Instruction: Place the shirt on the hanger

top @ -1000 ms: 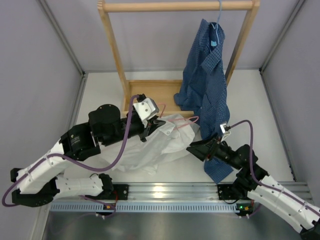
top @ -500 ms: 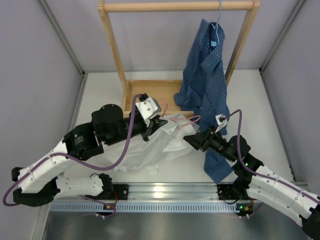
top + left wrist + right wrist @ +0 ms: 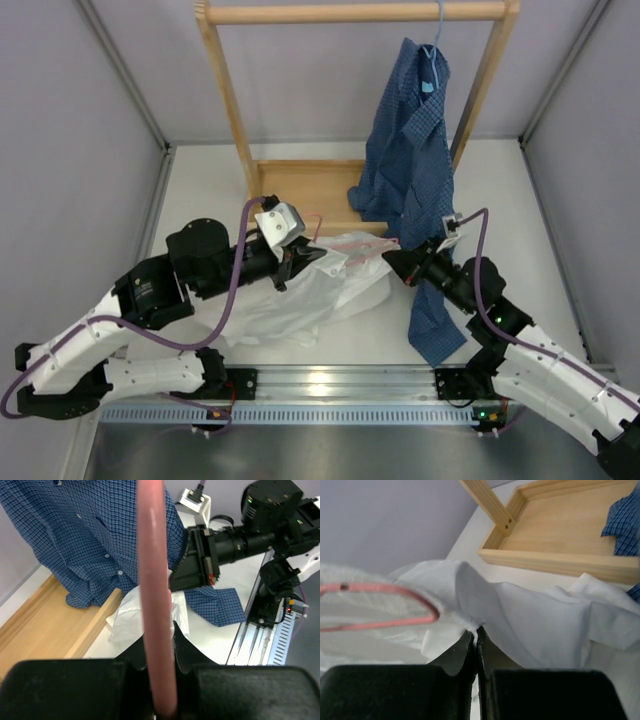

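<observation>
The white shirt (image 3: pixel 300 295) lies crumpled on the table between the two arms. The pink wire hanger (image 3: pixel 365 246) rests partly inside its cloth, one rounded corner showing through the fabric in the right wrist view (image 3: pixel 395 591). My left gripper (image 3: pixel 300 262) is shut on the hanger's wire (image 3: pixel 151 580), which runs up between its fingers (image 3: pixel 157 630). My right gripper (image 3: pixel 390 262) is shut on a thin folded edge of the shirt (image 3: pixel 530 615), pinched at the fingertips (image 3: pixel 476 631) just right of the hanger's corner.
A wooden rack (image 3: pixel 228 90) with a tray base (image 3: pixel 310 185) stands at the back. A dark blue checked shirt (image 3: pixel 410 150) hangs from it on a light blue hanger (image 3: pixel 432 58), its tail (image 3: pixel 435 335) trailing under my right arm. A metal rail (image 3: pixel 330 385) lines the near edge.
My right gripper moved straight back onto the shirt's edge and closed on it. My left arm held the hanger nearly still.
</observation>
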`<act>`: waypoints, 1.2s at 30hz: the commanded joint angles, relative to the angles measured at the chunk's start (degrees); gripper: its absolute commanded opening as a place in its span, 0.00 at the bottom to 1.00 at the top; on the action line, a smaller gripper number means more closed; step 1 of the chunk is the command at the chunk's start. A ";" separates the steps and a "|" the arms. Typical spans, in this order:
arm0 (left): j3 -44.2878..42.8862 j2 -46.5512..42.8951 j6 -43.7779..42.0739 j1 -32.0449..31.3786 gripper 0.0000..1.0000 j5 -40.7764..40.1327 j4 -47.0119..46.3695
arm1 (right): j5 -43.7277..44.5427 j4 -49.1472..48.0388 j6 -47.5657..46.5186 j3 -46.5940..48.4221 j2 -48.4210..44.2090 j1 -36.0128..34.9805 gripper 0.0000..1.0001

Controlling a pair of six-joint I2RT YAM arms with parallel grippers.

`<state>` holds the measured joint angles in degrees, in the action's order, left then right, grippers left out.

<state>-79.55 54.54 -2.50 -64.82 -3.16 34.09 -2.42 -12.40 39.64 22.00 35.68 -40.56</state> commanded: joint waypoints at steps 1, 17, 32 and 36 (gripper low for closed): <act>1.41 -4.09 2.06 0.04 0.00 2.11 -3.77 | 0.93 5.70 -5.62 7.52 1.75 3.90 0.00; 3.00 -1.83 9.70 0.04 0.00 -28.90 5.82 | -6.63 26.11 -19.16 35.57 13.02 8.65 0.00; 2.56 2.06 12.35 0.13 0.00 -24.35 -24.32 | -2.03 13.12 -10.55 22.61 7.56 -15.04 0.00; 0.98 2.23 11.20 1.09 0.00 -23.75 -23.54 | 5.73 6.34 -6.86 12.31 7.56 -18.86 0.00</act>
<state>-76.07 58.04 9.30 -64.79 -27.68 19.44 -5.34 1.56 28.91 40.10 42.68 -57.10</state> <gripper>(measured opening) 0.103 0.003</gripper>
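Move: The hanger, gripped by the left hand, has its free end about 1 cm right, 1 cm back and 5 cm above the right fingers, which are already shut on the white shirt's edge. From the left hand that end lies roughly 16 cm to the right, 6 cm ahead and 5 cm lower. The hanging blue shirt is some 14 cm ahead and 7 cm right of the right hand, the rack's front rail about 14 cm ahead, 17 cm left and 18 cm below. Up and forward first, the right hand lifts its pinched shirt edge about 11 cm to bring it over the hanger's free end, then sweeps back and left, finally sinking, turning counter-clockwise. Meanwhile the left keeps its grip on the hanger, dips leftward, swings forward some 7 cm while turning about 30 degrees counter-clockwise, then rises with a slight roll. ##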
